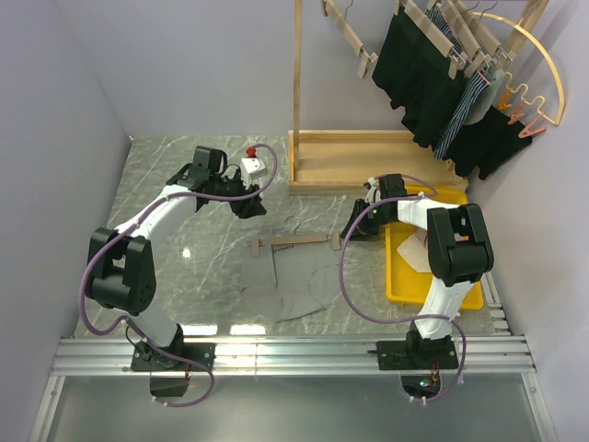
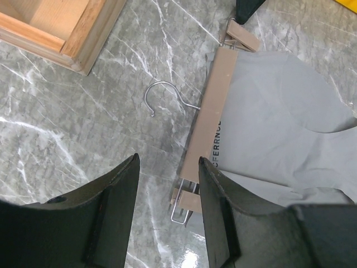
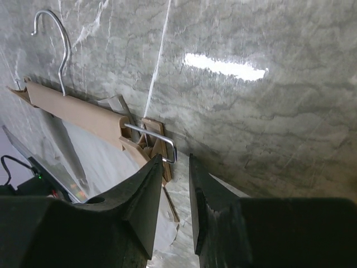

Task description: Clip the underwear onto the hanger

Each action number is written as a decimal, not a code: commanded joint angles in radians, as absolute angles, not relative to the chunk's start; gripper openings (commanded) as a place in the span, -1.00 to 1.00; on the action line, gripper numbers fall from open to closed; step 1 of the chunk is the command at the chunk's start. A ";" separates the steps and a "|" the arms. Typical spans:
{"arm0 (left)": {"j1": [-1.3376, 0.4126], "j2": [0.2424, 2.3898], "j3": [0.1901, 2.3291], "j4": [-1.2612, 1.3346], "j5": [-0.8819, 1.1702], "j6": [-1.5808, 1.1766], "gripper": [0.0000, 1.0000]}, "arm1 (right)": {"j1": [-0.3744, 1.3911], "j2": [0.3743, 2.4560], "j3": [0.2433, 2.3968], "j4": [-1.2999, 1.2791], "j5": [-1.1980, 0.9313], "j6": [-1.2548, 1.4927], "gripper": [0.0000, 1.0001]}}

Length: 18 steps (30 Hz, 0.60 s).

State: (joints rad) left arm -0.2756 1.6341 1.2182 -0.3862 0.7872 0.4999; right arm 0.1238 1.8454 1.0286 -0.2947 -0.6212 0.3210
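The hanger point(image 1: 293, 243), a pale wooden bar with a metal hook, lies flat mid-table. The light grey underwear point(image 1: 299, 285) is spread on the near side of it, with its top edge under the bar. In the left wrist view the bar point(image 2: 206, 134) runs along the underwear point(image 2: 279, 123), with a clip point(image 2: 187, 201) at its near end. My left gripper point(image 2: 167, 167) hovers open above the table beside that clip, holding nothing. My right gripper point(image 3: 175, 162) sits low at the bar's other end clip point(image 3: 153, 148), jaws a narrow gap apart, nothing between them.
A wooden rack base point(image 1: 368, 161) stands behind the hanger, with black garments point(image 1: 423, 74) and a yellow hoop hanger point(image 1: 543, 64) hung above at the right. A yellow tray point(image 1: 409, 276) lies under my right arm. The rack's corner point(image 2: 56, 28) shows in the left wrist view.
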 commanded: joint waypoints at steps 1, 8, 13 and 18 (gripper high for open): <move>-0.282 1.637 1.267 -0.385 0.788 0.488 0.04 | 0.115 1.864 1.046 -0.255 -0.644 0.333 -0.34; -0.284 1.647 1.279 -0.388 0.784 0.480 0.04 | 0.114 1.884 1.045 -0.242 -0.649 0.333 -0.41; -0.284 1.657 1.293 -0.394 0.785 0.469 0.04 | 0.115 1.899 1.052 -0.233 -0.678 0.334 -0.62; -0.284 1.671 1.310 -0.400 0.790 0.448 0.03 | 0.115 1.891 1.052 -0.209 -0.722 0.327 -0.96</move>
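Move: The wire end at the hanger's right tip is almost at the right fingertips, about 1 cm ahead, 1 cm left and 1 cm below. The right clip is level with the hand and some 3 cm left; the hook is about 5 cm ahead and 13 cm left. The underwear's middle lies roughly 10 cm back and 13 cm left. From the left hand, the wire end is about 22 cm right, 3 cm back and 13 cm below. The right hand eases about 1 cm left towards the hanger's wire end, its part-open fingers closing to pinch it. ##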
